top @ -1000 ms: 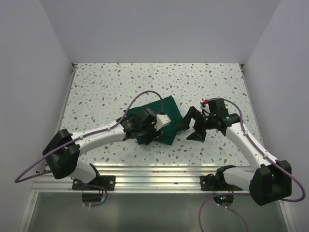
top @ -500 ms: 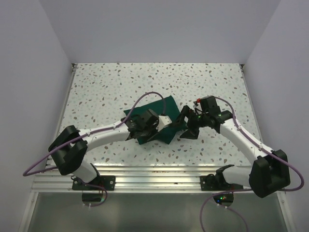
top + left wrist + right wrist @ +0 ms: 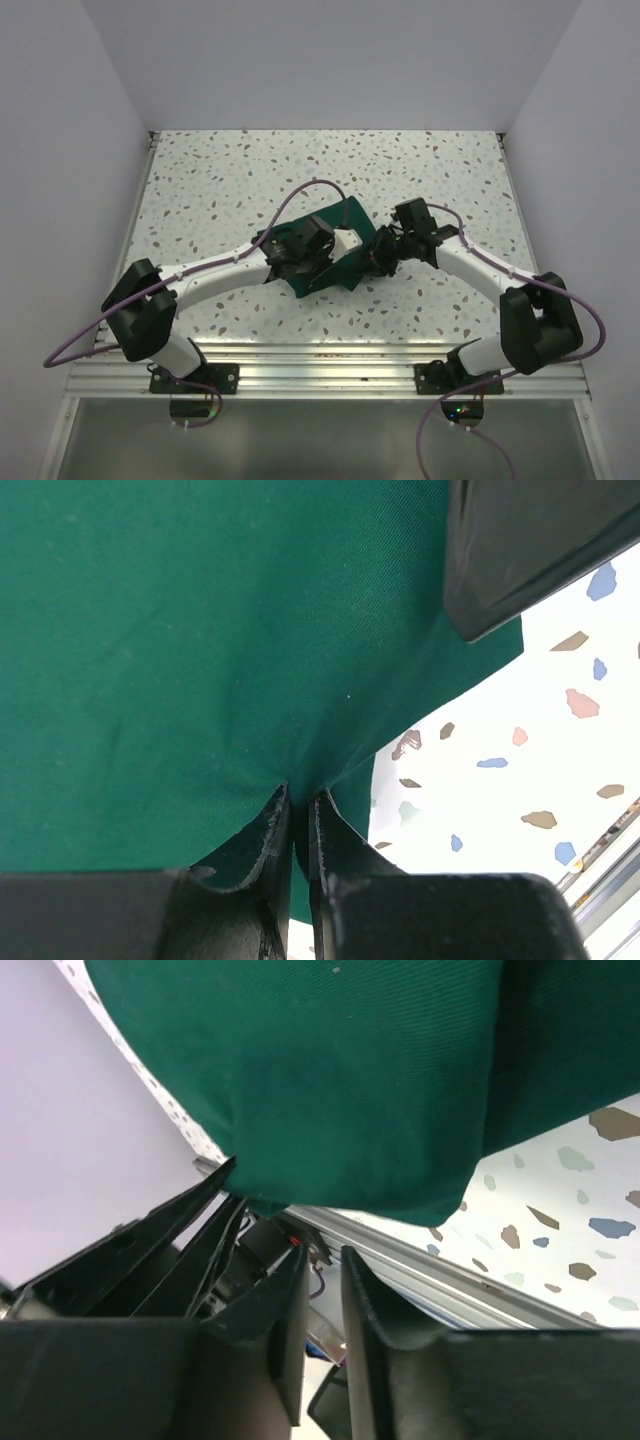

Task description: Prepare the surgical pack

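The surgical pack shows as a folded dark green cloth bundle (image 3: 349,216) in the middle of the speckled table; whatever is inside it is hidden. My left gripper (image 3: 316,266) lies over its near part. In the left wrist view the left gripper (image 3: 298,798) is shut, pinching a fold of the green cloth (image 3: 200,630). My right gripper (image 3: 381,255) sits at the bundle's right edge. In the right wrist view the right gripper (image 3: 322,1256) has only a narrow gap with nothing in it, and the cloth (image 3: 330,1080) hangs just beyond its tips.
An aluminium rail (image 3: 320,352) runs along the table's near edge and also shows behind the right fingers (image 3: 430,1252). White walls close off the speckled table (image 3: 240,170) on three sides. Purple cables (image 3: 300,197) arch off both arms.
Both arms have moved in on the bundle. The left jaws closed onto the cloth. The right gripper slid left to the bundle's edge and narrowed from wide open. The bundle turned slightly.
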Motion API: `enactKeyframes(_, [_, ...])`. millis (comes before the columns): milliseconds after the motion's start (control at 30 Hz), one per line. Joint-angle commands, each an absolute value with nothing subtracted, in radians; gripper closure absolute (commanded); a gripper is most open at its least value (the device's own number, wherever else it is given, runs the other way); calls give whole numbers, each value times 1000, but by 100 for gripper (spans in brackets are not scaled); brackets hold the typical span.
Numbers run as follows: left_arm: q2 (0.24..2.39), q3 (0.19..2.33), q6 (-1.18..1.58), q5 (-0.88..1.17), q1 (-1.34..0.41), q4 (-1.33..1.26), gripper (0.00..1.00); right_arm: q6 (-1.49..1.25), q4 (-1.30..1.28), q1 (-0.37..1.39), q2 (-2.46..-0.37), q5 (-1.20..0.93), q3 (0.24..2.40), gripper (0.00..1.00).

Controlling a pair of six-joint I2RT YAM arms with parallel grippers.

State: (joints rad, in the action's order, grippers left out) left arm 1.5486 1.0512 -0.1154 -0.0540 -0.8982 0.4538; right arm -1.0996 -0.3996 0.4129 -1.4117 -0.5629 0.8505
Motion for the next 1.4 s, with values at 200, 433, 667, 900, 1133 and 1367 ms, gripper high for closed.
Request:
enactKeyframes(200, [1525, 1143, -115, -57, -905, 440, 100, -1140, -286, 433, -1440, -486, 835, 87])
enactKeyframes(433, [1494, 1140, -109, -29, -905, 446, 100, -1169, -209, 456, -1489, -445, 821, 93])
enactKeyframes(667, [1490, 1155, -112, -5, -905, 453, 100, -1235, -101, 492, -1496, -347, 781, 100])
enactKeyframes(900, [1483, 1151, -103, 41, -905, 446, 100, -1282, -5, 509, -1511, -272, 739, 100])
enactKeyframes(1133, [1483, 1160, -97, 60, -905, 449, 100, -1299, 78, 518, -1526, -242, 742, 100])
enactKeyframes(1367, [1488, 1167, -80, 61, -905, 446, 100, -1261, 12, 520, -1519, -227, 773, 100])
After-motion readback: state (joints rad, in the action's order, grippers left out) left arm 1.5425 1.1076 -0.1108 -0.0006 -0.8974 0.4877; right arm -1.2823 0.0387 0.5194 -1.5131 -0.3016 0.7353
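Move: The right hand, its fingers nearly shut, has the right-hand flap of the green cloth just under it, about 2 cm ahead, 2 cm to its left and 3 cm down. The fold pinched by the other gripper is some 10 cm to the left, about level ahead and 3 cm lower; the cloth's far corner is roughly 16 cm ahead, 4 cm left and 8 cm down. From the left hand, the flap is about 8 cm to the right and 1 cm ahead, slightly below. The right hand sinks about 3.5 cm into the loose flap while easing forward and left, its fingers closing the last of their gap on the cloth; it then carries on mostly forward, level and still shut, some 4.5 cm forward overall, taking the flap along and turning clockwise about 10 degrees as the fingers tip up as much. Meanwhile the left hand keeps its pinch on the fold and lifts it slowly by about 2 cm, drifting a centimetre or so to the right, towards the other gripper. ##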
